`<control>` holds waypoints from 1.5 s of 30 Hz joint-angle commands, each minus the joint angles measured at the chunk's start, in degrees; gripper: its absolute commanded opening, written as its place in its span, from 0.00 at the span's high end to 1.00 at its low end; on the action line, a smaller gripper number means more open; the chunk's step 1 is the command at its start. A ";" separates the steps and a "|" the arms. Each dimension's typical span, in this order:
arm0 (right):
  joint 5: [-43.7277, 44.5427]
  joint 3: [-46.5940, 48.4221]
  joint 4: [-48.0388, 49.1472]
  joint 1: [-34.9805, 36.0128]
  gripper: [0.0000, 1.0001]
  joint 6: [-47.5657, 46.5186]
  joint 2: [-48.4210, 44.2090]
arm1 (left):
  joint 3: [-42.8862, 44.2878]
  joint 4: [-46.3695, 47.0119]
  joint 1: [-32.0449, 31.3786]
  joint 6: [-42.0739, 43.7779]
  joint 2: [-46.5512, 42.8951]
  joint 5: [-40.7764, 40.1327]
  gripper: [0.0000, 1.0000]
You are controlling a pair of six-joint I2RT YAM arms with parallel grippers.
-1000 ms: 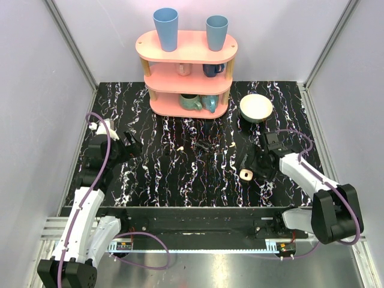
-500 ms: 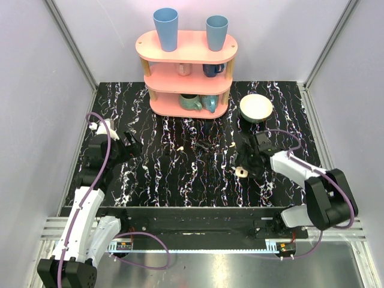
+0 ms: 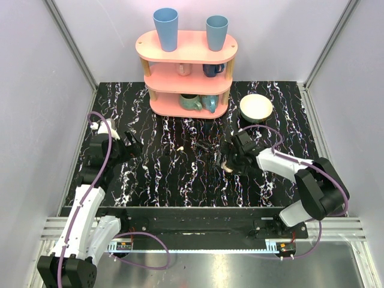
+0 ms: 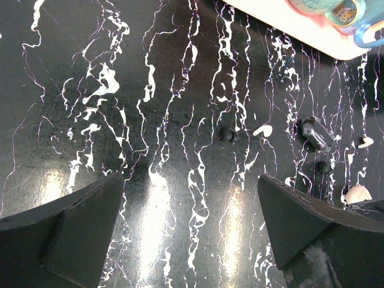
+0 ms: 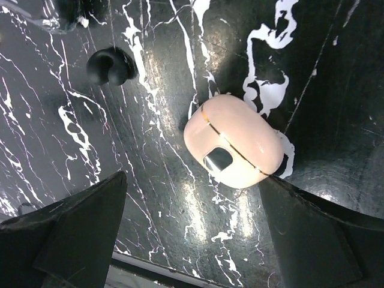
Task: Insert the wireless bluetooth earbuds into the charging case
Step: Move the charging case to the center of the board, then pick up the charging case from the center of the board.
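Note:
The charging case (image 5: 237,141) is a cream-white rounded case lying with its lid down on the black marbled table. It sits between the tips of my right gripper (image 5: 192,178), which is open, and it touches the right finger (image 5: 312,228). From above, the case (image 3: 227,166) shows at the tip of the right gripper (image 3: 230,159). One off-white earbud (image 4: 262,129) lies loose on the table, also visible from above (image 3: 180,148). A second earbud (image 4: 365,141) lies further right, near the case (image 4: 358,194). My left gripper (image 4: 191,180) is open over bare table, well to the left (image 3: 133,146).
Small black bits lie among the earbuds: a round one (image 4: 227,134), a longer one (image 4: 316,133), and a ring-like one (image 5: 111,65). A pink shelf (image 3: 187,72) with cups stands at the back. A cream bowl (image 3: 256,107) sits behind the right arm.
My right gripper has swept left and away from the table's front edge, and the case has slid left with it. The left arm has barely moved.

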 commanded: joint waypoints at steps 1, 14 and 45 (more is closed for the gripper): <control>1.72 0.06 -3.22 2.02 0.00 -2.83 1.87 | 1.82 0.94 0.12 0.63 0.08 0.77 0.01; 16.48 4.54 -11.49 3.34 0.00 -21.29 -4.03 | 1.91 0.85 0.12 0.72 0.44 0.95 0.01; 10.33 14.30 -13.33 4.39 0.29 -37.21 10.84 | 2.26 0.86 0.12 0.90 1.84 1.65 0.01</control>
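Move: The charging case lies close by my right hand, about 2 cm ahead, 2 cm to the right and some 2 cm below, up against the inner side of my right-hand finger. The nearer black earbud is about 6 cm ahead of my right hand and 4 cm left, and a glossy black piece some 10 cm ahead and 6 cm left. From my left hand the case is about 30 cm to the right, nearly level in reach and 16 cm lower. I draw my right hand back a little and swing it about 4 cm to the right, then push forward and sink low over the charging case so its fingers straddle it. Meanwhile I turn the hand some 30 degrees counter-clockwise and roll it from leaning left to pointing down, then narrow the fingers by about a quarter, not yet squeezing the case. ##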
